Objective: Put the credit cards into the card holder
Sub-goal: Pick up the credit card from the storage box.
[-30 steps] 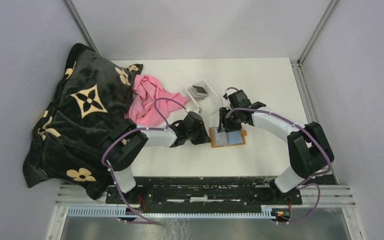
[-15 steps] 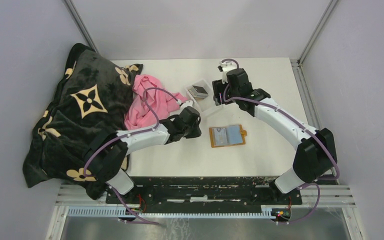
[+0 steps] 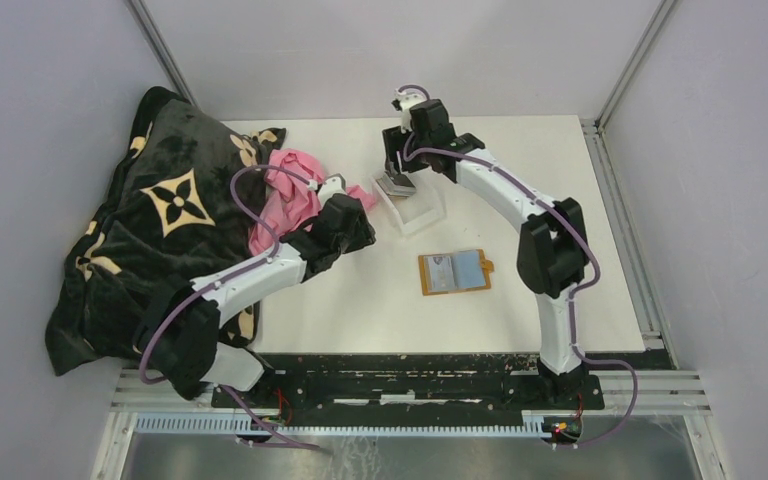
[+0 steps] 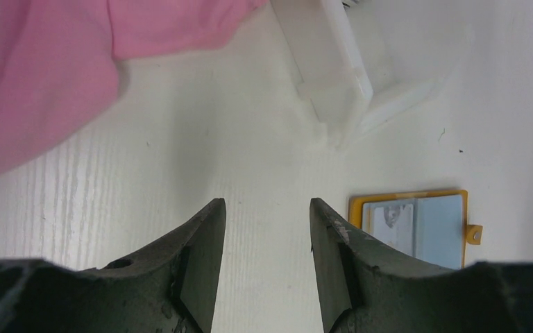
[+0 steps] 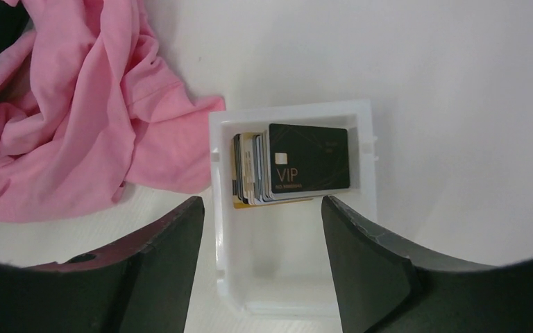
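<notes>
The credit cards (image 5: 298, 166) lie as a small stack in a white plastic tray (image 5: 291, 111), a black card marked VIP on top. My right gripper (image 5: 262, 208) hangs open well above the tray, near the cards, with nothing between its fingers; from above it sits at the table's back (image 3: 397, 165) over the cards (image 3: 396, 185). The card holder (image 3: 454, 271), orange and lying open, rests flat in mid-table with a card showing only in the left pocket. My left gripper (image 4: 267, 211) is open over bare table, left of the card holder (image 4: 416, 225).
A crumpled pink cloth (image 3: 285, 200) lies left of the tray (image 3: 415, 205), touching its corner. A large black blanket with cream flowers (image 3: 160, 230) covers the table's left side. Grey walls enclose the table on three sides.
My right arm swung from the card holder to the back, over the tray, its jaws widening. My left arm drew back leftward from the card holder and its jaws opened.
</notes>
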`<action>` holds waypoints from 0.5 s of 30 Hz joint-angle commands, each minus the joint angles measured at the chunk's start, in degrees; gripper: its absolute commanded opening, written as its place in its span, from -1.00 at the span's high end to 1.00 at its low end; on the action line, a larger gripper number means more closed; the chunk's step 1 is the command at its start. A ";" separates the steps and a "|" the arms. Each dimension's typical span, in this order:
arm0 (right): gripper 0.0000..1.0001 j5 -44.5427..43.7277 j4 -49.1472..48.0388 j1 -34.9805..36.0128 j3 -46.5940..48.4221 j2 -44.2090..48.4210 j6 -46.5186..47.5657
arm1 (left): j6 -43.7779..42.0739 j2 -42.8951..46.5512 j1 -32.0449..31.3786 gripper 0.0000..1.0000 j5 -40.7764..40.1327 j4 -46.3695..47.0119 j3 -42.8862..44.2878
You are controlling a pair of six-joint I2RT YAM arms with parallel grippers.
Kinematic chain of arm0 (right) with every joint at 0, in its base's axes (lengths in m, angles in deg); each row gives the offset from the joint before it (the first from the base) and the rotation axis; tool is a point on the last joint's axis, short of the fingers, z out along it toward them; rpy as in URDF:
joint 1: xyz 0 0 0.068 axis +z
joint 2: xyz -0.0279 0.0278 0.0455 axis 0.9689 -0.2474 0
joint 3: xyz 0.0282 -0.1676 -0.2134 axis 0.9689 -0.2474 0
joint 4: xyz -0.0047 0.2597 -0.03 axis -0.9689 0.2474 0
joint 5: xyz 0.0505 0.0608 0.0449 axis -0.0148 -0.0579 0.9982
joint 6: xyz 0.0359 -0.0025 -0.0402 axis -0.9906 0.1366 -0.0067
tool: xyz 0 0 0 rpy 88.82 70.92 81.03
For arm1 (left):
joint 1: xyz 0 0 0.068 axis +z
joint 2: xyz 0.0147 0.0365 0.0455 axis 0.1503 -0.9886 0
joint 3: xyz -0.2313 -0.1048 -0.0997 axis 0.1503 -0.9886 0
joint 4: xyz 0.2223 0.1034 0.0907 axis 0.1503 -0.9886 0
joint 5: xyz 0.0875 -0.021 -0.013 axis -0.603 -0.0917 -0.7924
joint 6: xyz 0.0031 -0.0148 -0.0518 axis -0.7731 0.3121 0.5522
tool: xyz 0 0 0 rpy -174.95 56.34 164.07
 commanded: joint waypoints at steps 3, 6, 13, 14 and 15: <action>-0.42 6.73 8.73 0.35 14.15 -9.67 0.70 | -3.04 -3.57 2.14 -0.11 1.42 3.46 2.04; -0.42 6.83 10.91 0.35 18.10 -13.07 0.46 | -3.04 -5.46 2.69 -0.11 2.34 4.44 3.08; -0.42 7.48 12.01 0.42 20.91 -17.25 -0.16 | -2.74 -10.58 4.09 -0.10 3.17 6.27 6.14; -0.42 7.35 12.00 0.39 20.89 -17.62 -0.09 | -2.62 -11.24 4.41 -0.10 3.50 6.47 6.54; -0.41 7.30 11.94 0.31 21.01 -17.97 -0.08 | -2.41 -11.92 4.73 -0.09 3.71 6.75 6.95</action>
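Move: The stack of credit cards in the storage box is almost under my right hand, roughly 14 cm below and 2 cm ahead. The box's middle is about 3 cm back and 3 cm to the right, 15 cm down. The pink cloth is centred some 20 cm to my left and 3 cm back, the open card holder 19 cm back and 12 cm right. From my left hand the cards are about 19 cm ahead, 7 cm right and 10 cm below. I sink my right hand some 7 cm towards the cards at the far end of the storage box, easing about 3 cm left on the way; the fingers stay wide open and tip roughly 10 degrees further down, without reaching the stack. My left hand, empty and open, drops nearly 4 cm and then edges about 3 cm forward over the bare table. ##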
